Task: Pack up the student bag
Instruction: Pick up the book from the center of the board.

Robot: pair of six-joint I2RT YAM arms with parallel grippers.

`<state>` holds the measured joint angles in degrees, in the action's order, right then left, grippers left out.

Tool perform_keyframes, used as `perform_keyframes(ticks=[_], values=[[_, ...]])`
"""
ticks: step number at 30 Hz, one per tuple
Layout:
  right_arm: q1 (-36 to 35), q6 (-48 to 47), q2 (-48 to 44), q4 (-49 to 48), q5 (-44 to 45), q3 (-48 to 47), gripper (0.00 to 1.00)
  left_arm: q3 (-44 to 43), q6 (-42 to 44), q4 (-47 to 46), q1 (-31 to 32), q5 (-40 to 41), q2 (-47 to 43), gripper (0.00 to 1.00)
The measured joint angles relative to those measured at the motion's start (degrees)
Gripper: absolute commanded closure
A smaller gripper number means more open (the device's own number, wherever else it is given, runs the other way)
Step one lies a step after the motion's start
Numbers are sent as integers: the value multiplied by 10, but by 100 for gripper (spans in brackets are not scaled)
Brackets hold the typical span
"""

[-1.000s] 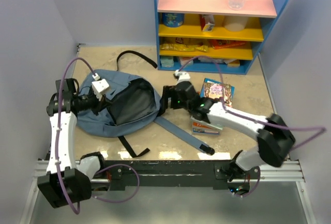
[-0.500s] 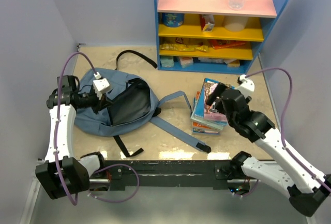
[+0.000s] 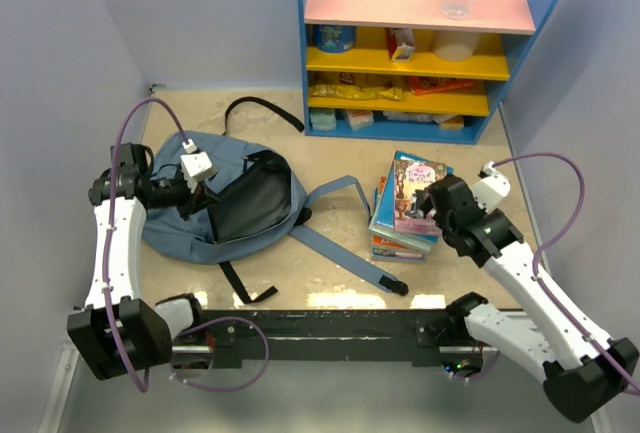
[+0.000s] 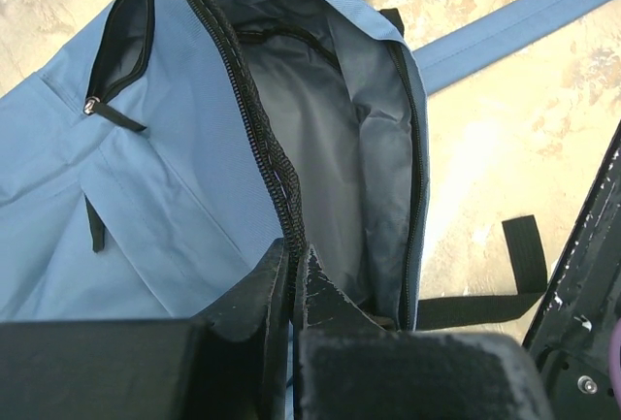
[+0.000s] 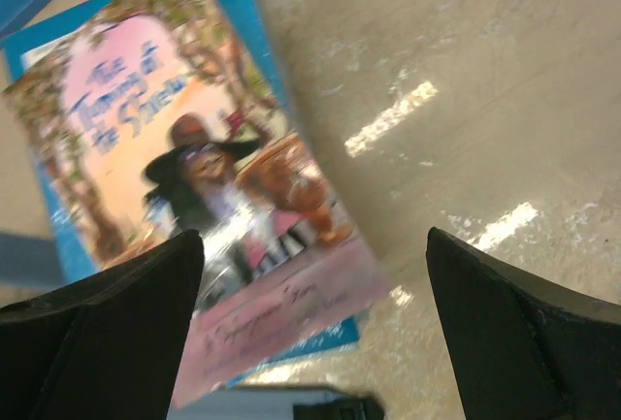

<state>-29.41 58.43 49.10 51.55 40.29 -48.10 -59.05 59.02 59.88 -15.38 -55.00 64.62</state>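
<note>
The student bag, a grey-blue backpack, lies on the table's left side with its main pocket unzipped and its dark lining showing. My left gripper is shut on the zipper edge of the bag's opening, and the left wrist view shows the black zipper tape pinched between the fingers. My right gripper hangs open over a stack of colourful books. In the right wrist view the top book's pink cover lies below the wide-spread right gripper, nothing held.
A blue shelf unit with bottles, cans and snack packs stands at the back. The bag's padded shoulder strap stretches across the table between bag and books. A black webbing loop lies behind the bag. Walls close in left and right.
My right arm has swung away from the bag's mouth to the right, over the book stack, and its jaws have opened wide. The left gripper keeps its hold on the bag's zipper edge.
</note>
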Motion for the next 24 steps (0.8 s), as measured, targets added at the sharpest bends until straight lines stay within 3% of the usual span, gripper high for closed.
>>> perform_keyframes(ticks=[5, 8, 16, 21, 24], values=[[142, -29, 12, -55, -47, 63, 1, -9, 14, 13, 0, -2, 11, 100], [188, -53, 9, -106, -89, 74, 1, -13, 21, 17, 0, -1, 14, 100], [202, -104, 4, -266, -226, 106, 1, -13, 35, 24, 0, -1, 14, 100], [209, -103, 52, -268, -256, 114, 2, -13, 38, 25, 0, -1, 14, 100], [213, -101, 48, -272, -265, 115, 12, -13, 38, 26, 0, -2, 15, 100]])
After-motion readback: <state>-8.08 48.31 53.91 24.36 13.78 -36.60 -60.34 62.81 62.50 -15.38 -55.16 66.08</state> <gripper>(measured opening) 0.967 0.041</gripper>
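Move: The right hand hangs wide open over the right side of the book pile. The middle of its top book (the Shrew book) lies about 5 cm ahead, 5 cm to the left and some 8 cm below. The orange book at the pile's foot is roughly 7 cm back and 9 cm left, the strap end about 16 cm back and 11 cm left, and the shelf's lower front edge 17 cm ahead and 9 cm left. From the left hand, the top book is some 51 cm to the right and 2 cm ahead. Rightward and down first, the right hand swings about 5 cm out over the book's right side, turning a little clockwise. It then curves forward and back left, undoing that turn and rolling its left side up some 15 degrees, and finally sinks towards the book's right edge, ending about 5 cm farther forward and 5 cm lower. The fingers stay wide open, one over the cover and the other beyond the edge; contact can't be made out. ##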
